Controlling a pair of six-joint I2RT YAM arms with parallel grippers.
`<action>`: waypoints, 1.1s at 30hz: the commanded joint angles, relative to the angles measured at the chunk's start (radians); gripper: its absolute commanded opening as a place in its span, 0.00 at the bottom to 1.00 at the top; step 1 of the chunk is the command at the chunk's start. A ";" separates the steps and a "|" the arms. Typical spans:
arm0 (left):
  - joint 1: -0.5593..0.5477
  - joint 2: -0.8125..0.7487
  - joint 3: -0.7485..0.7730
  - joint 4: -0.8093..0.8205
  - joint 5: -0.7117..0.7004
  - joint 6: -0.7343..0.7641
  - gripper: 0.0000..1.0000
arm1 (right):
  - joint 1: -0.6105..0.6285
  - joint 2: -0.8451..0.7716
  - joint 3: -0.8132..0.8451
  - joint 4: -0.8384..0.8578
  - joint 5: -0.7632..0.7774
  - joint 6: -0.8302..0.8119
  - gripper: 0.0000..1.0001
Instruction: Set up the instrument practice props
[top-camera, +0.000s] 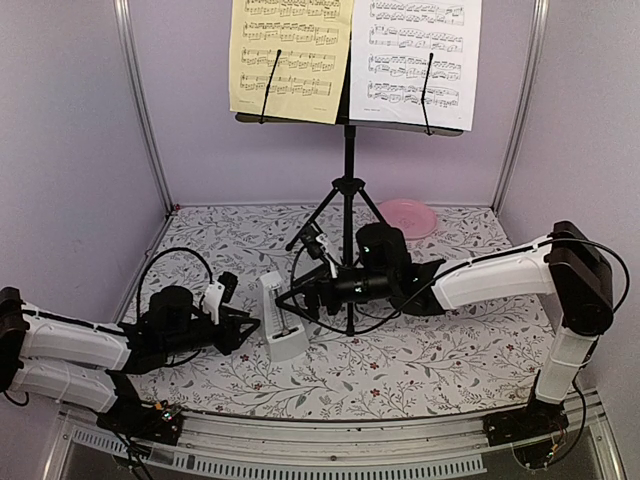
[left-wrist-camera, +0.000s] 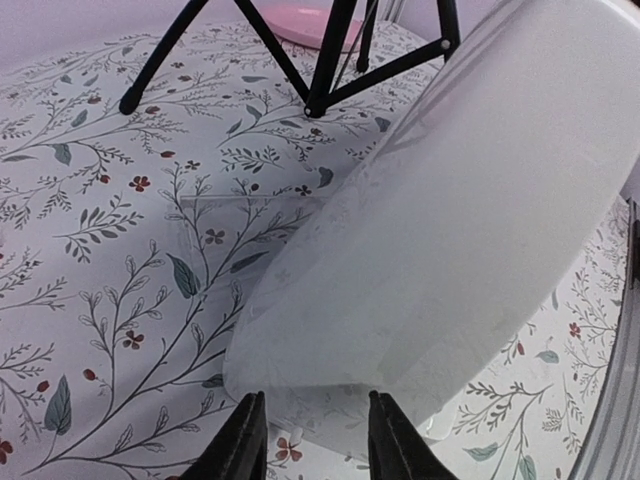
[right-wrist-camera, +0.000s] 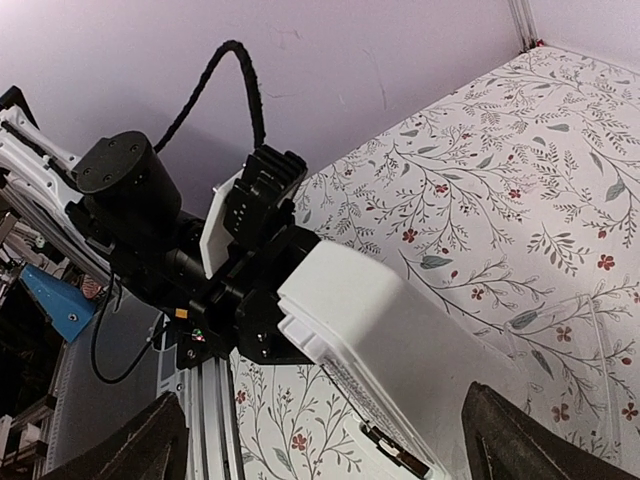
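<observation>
The black music stand (top-camera: 348, 180) is at the back on its tripod. A yellowish sheet-music page (top-camera: 290, 55) and a white one (top-camera: 422, 55) rest on its desk. The pale-grey pyramid metronome (top-camera: 283, 318) stands upright on the floral table between my grippers. My left gripper (top-camera: 245, 328) is at its left side. In the left wrist view the jaws (left-wrist-camera: 317, 440) stand partly apart, and the metronome (left-wrist-camera: 450, 220) lies just past the tips. My right gripper (top-camera: 298, 298) is close on its right, its jaws (right-wrist-camera: 330, 455) wide apart and not touching the metronome (right-wrist-camera: 430, 340).
A pink round plate (top-camera: 408, 215) lies at the back right behind the tripod legs (left-wrist-camera: 330, 60). Lilac walls close in the table on three sides. A metal rail (top-camera: 330, 455) runs along the near edge.
</observation>
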 joint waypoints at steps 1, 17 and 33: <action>0.009 0.002 0.022 0.011 0.002 0.018 0.36 | 0.007 0.021 0.030 -0.052 0.059 -0.021 0.96; 0.009 0.028 0.030 0.021 0.004 0.019 0.36 | 0.012 0.113 0.099 -0.086 0.057 -0.035 0.80; 0.009 0.028 0.025 0.023 0.005 0.028 0.36 | 0.009 0.124 0.143 -0.136 0.109 0.009 0.61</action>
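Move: The metronome's middle is about 4 cm to the right gripper's left, 2 cm farther out and 8 cm lower. The clear panel lies flat behind the metronome, about 9 cm farther out than it and level with it sideways. The music stand's front foot is some 10 cm to the right gripper's right and 5 cm farther out, down on the table. From the left gripper the metronome is roughly 7 cm to the right, 3 cm ahead and about level. Lower the right gripper about 3.5 cm onto the metronome's upper part, edging some 2 cm forward and a little left, wrist rolling only slightly. As it sinks, close the wide-open fingers by about a third, one on the robot's side of the body, the other on the far side. Keep the left gripper still, half open, close by the metronome's left side. ##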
